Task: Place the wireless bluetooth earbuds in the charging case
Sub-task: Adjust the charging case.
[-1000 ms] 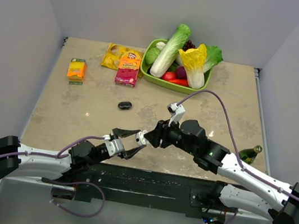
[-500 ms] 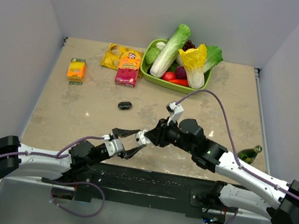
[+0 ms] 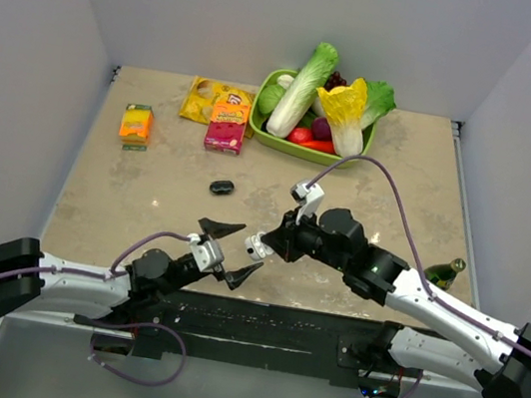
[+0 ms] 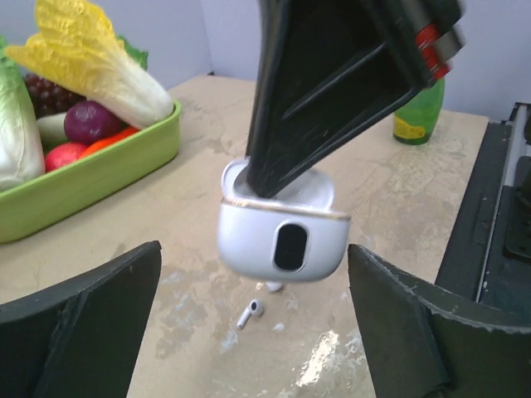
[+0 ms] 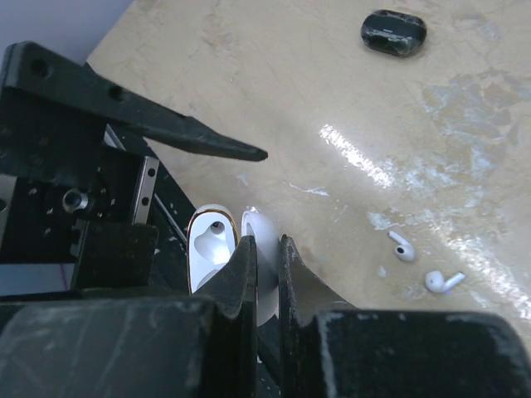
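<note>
The white charging case [image 4: 282,240] hangs open above the table, its lid [image 5: 264,249] pinched between the fingers of my right gripper [image 5: 265,245], which is shut on it. The case's empty cavity [image 5: 209,249] faces the right wrist camera. My left gripper [image 4: 253,257] stands wide open around the case, both fingers apart from it. In the top view the case [image 3: 258,248] is held by the right gripper [image 3: 264,246], with the left gripper [image 3: 234,251] beside it. Two white earbuds [image 5: 402,247] [image 5: 442,282] lie on the table below; one earbud [image 4: 250,313] shows under the case.
A green tray [image 3: 284,144] of vegetables stands at the back. Snack boxes [image 3: 227,122] [image 3: 136,124] and a yellow bag [image 3: 201,98] lie at the back left. A small black object [image 3: 222,187] sits mid-table. A green bottle [image 3: 444,274] stands at the right.
My left gripper has opened wide and let go of the case. My right gripper has shut on the case's lid and now holds it alone.
</note>
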Available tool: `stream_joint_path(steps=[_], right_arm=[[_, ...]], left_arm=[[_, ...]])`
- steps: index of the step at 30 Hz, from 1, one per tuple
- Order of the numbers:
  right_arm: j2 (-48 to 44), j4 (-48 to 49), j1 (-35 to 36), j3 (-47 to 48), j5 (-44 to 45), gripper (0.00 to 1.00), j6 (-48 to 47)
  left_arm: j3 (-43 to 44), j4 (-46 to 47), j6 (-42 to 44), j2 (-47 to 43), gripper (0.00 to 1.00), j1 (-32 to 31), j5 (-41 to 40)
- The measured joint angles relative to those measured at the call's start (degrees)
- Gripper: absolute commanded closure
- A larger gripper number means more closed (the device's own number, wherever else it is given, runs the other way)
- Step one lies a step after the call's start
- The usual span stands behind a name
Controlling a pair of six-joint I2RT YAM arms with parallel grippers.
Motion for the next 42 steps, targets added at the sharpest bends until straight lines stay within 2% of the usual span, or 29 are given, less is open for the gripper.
stream_joint_path(steps=[9, 12, 17, 21, 25, 28, 34, 42], right_arm=[[-4.2, -7.21, 0.79, 3.61, -0.22, 1.0, -9.9], [-5.79, -8.7, 1.11, 3.78, 0.5, 1.0, -12.35], [-9.9, -10.6, 4.35, 3.98, 3.1, 1.0, -18.67], [-9.16, -15.54, 6.43, 8.28, 2.82, 1.0, -23.93], [-6.6, -17.14, 7.15, 11.13, 2.36, 1.0, -26.67], [-5.9, -18.53, 7.52, 11.1, 1.33, 1.0, -27.69], [-5.68, -19.78, 8.35, 11.1, 0.61, 1.0, -28.55], [-4.72, -19.96, 8.96, 11.08, -1.25, 1.0, -28.68]], left_arm=[[1.53, -4.57, -4.33, 1.86, 0.0, 0.2, -4.66], [3.06, -7.28, -6.49, 0.87, 0.05, 0.31, -3.61], [3.3, -9.51, -11.21, -3.98, 0.09, 1.57, 6.86], [3.23, -9.18, -16.09, -6.71, 0.12, 4.28, 18.12], [3.23, -7.87, -19.74, -5.88, 0.26, 7.52, 26.58], [3.32, -6.69, -21.53, -3.56, 0.3, 9.14, 31.41], [5.18, -6.4, -23.78, 0.52, 0.35, 9.97, 36.61], [7.28, -5.05, -24.26, 1.99, 0.43, 10.14, 37.53]])
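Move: The charging case hangs open, its lid still pinched by the right gripper; its body is about 2 cm to the left of that hand, 1 cm back and 2 cm below. From the left gripper the body lies about 1 cm ahead, 2 cm right and 1 cm up, just off its spread fingertips. The two earbuds lie on the table roughly 6 cm ahead, 8 cm right and 14 cm below that hand, the black case some 20 cm ahead, 11 cm left, equally low. The charging case, kept pinched by its lid, is carried up about 6 cm by the right hand, then eased down 2 cm, all while coming back about 5 cm and turning counter-clockwise and tipping up some 20 degrees each. The left hand dips free, then swings back about 6 cm and a little right, turning some 30 degrees clockwise, fingers partly closing around the case body without gripping it. ##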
